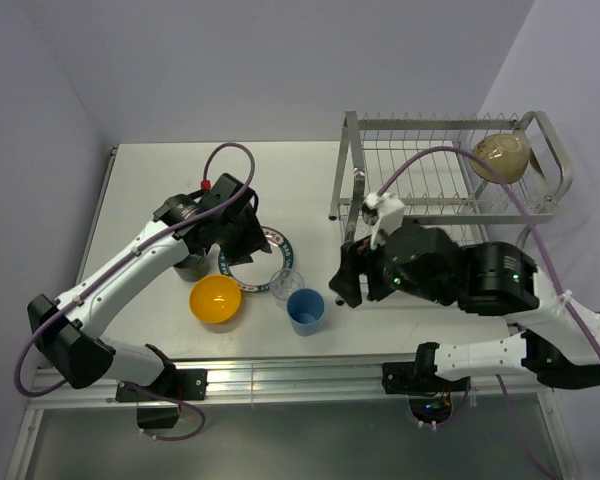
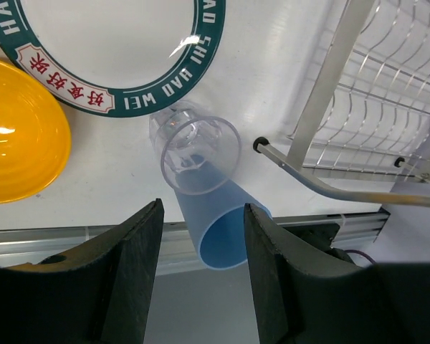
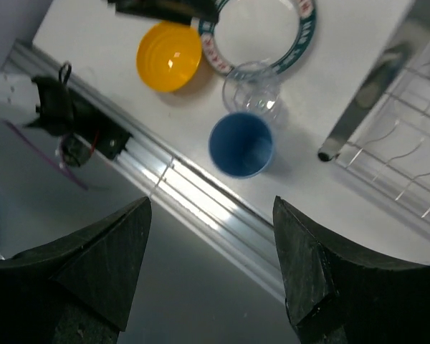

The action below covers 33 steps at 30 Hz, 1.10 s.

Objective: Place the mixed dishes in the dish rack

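Observation:
The white plate with a teal lettered rim (image 1: 277,243) lies mid-table, partly under my left gripper (image 1: 248,238). In the left wrist view that gripper (image 2: 202,208) is open and empty, high above the clear glass (image 2: 197,154) and the light blue tumbler (image 2: 226,229). The orange bowl (image 1: 217,300) sits left of the glass (image 1: 286,284). A dark mug (image 1: 190,268) shows partly beneath the left arm. The beige bowl (image 1: 502,155) rests in the dish rack (image 1: 450,165). My right gripper (image 1: 342,280) hovers right of the tumbler (image 1: 306,310). In its own view it (image 3: 211,204) stands open and empty.
The rack's steel leg (image 2: 328,79) and a low wire foot (image 2: 308,179) stand close to the right of the glass. An aluminium rail (image 3: 201,193) runs along the table's near edge. A wall rises just behind the rack.

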Tool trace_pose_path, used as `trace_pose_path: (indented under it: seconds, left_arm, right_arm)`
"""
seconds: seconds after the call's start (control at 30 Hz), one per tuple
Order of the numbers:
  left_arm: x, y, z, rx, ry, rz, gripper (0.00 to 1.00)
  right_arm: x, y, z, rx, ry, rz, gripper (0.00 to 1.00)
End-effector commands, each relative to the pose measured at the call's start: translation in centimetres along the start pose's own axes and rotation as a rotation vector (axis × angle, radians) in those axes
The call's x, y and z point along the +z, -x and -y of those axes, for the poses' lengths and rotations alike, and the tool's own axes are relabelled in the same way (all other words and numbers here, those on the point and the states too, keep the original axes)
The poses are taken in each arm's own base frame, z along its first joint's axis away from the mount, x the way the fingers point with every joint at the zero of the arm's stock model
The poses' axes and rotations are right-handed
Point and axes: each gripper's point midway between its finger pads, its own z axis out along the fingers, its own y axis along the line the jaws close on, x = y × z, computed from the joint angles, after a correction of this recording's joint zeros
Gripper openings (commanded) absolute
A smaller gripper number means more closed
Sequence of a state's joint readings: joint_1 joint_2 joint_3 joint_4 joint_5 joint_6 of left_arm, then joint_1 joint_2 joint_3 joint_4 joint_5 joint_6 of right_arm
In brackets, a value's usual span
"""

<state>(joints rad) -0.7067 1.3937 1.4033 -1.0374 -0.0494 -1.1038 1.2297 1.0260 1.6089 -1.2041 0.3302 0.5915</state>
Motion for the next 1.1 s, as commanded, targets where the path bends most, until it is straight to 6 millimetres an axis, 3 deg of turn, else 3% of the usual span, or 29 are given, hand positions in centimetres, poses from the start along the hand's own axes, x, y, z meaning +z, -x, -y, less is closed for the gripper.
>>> trace_pose_path:
  seconds: [0.0, 0.3, 0.37, 0.67, 0.8, 1.07]
  left_arm:
    - [-2.2, 0.9, 0.3, -0.021, -0.056, 0.030, 0.54]
    - [-5.3, 1.9, 0.5, -0.035, -0.149, 0.073, 0.54]
    - [-6.0, 1.8, 0.6, -0.032, -0.173, 0.071, 0.54]
    - [-9.5, 1.6, -0.6, -0.070, -0.235, 0.120, 0.56]
    - [-11.0, 1.4, -0.8, -0.086, -0.277, 0.137, 0.56]
    - [-12.1, 0.9, -1.3, -0.093, -0.309, 0.139, 0.57]
  right_arm:
    - [1.1, -1.6, -2.1, 0.015, -0.002, -0.005, 0.76]
    - [5.7, -8.6, -3.2, -0.182, -0.022, -0.137, 0.75]
    - [6.5, -9.4, -3.4, -0.208, -0.014, -0.155, 0.74]
    - [10.7, -11.8, -6.0, -0.321, 0.043, -0.202, 0.67]
    - [13.0, -13.5, -5.5, -0.344, 0.029, -0.232, 0.58]
    - [15.0, -14.2, -4.0, -0.351, 0.008, -0.254, 0.50]
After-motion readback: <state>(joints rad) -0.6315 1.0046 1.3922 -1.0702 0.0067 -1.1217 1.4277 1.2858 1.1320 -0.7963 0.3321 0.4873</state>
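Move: The blue cup is some 27 cm below the right hand, about 8 cm to its left and 4 cm ahead. The clear glass stands about 8 cm beyond the cup and 6 cm to its left; the rack's near-left foot is about 10 cm ahead of the right hand and 3 cm to its right. The orange bowl lies about 34 cm left and 10 cm ahead. From the left hand, the cup is about 11 cm right, 8 cm back and 13 cm below. Down and to the left, the right hand comes towards the blue cup, sinking about 18 cm and also drawing back a little early on. Its fingers tip steeper and partly close, still empty and open. The left hand climbs away some 10 cm, also going left and back, clearing the plate and glass with its fingers parted and tilting up. ##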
